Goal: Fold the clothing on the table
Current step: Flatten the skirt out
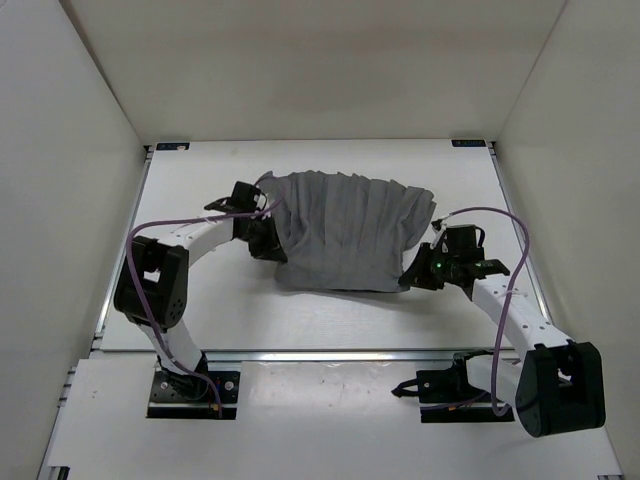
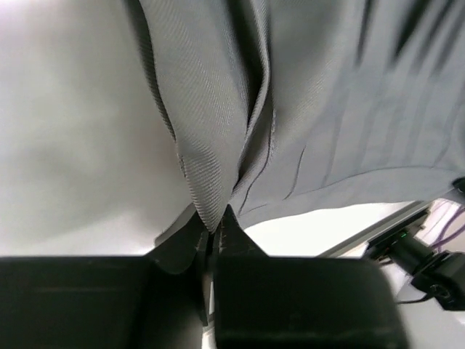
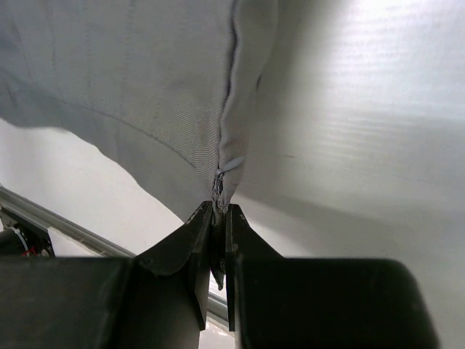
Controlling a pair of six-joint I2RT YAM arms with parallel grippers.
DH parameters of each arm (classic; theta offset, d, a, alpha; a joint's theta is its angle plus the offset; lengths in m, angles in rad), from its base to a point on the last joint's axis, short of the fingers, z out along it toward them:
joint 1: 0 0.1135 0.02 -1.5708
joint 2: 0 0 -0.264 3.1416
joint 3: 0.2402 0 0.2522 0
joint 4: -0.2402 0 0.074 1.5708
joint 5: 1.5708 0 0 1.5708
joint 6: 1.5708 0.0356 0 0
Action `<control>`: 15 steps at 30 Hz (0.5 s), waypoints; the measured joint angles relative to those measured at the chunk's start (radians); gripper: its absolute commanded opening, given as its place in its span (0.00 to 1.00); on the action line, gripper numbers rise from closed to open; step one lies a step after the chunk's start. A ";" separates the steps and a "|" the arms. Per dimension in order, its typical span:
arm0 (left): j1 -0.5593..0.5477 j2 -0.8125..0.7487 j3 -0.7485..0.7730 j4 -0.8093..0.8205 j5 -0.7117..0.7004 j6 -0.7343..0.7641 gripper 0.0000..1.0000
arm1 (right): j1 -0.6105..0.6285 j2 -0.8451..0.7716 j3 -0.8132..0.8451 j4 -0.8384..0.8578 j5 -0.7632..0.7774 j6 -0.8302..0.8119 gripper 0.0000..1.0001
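Note:
The grey pleated clothing [image 1: 345,230] hangs spread between my two grippers over the middle of the white table [image 1: 300,315], its lower hem near the table. My left gripper [image 1: 266,243] is shut on the garment's left edge. In the left wrist view a fold of the clothing [image 2: 327,109] is pinched in that gripper [image 2: 214,224]. My right gripper [image 1: 416,272] is shut on the right edge. The right wrist view shows a seamed corner of the clothing [image 3: 145,87] clamped in that gripper [image 3: 219,215].
White walls [image 1: 80,150] enclose the table on three sides. A metal rail [image 1: 330,354] runs along the near edge, with both arm bases on its near side. The right arm [image 2: 418,254] shows at the lower right of the left wrist view.

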 measured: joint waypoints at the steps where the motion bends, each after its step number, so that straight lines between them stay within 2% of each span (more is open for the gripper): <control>1: 0.002 -0.012 -0.045 0.012 0.001 -0.003 0.22 | 0.000 0.011 -0.009 0.002 -0.005 0.000 0.00; 4: 0.003 -0.051 -0.162 0.043 0.003 -0.014 0.51 | 0.000 0.025 -0.031 0.014 -0.020 0.003 0.00; 8: -0.027 -0.106 -0.277 0.100 0.000 -0.045 0.79 | 0.000 0.030 -0.044 0.027 -0.034 0.003 0.00; 11: -0.051 -0.148 -0.339 0.150 -0.001 -0.077 0.82 | 0.001 0.031 -0.048 0.029 -0.041 0.000 0.01; 15: -0.072 -0.251 -0.429 0.187 -0.016 -0.117 0.76 | 0.001 0.032 -0.053 0.031 -0.043 -0.002 0.00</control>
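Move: The left fingers hold the skirt's near-left corner; the bare table where it will be laid is about 7 cm back and 5 cm below them. The skirt's middle lies roughly 7 cm ahead and 15 cm right of that hand, and the table's near rail some 22 cm behind. The right fingers hold the near-right corner, with the skirt's middle about 14 cm ahead, 14 cm left and 7 cm lower. Back towards its base and down, the left hand draws the skirt's near-left corner and opens wide almost at once, letting the cloth go as it travels about 9 cm back and 4 cm lower; the sinking ends partway while the backward drift carries on. The right hand keeps its pinch on the other corner, easing about 2 cm down and 1 cm back. ##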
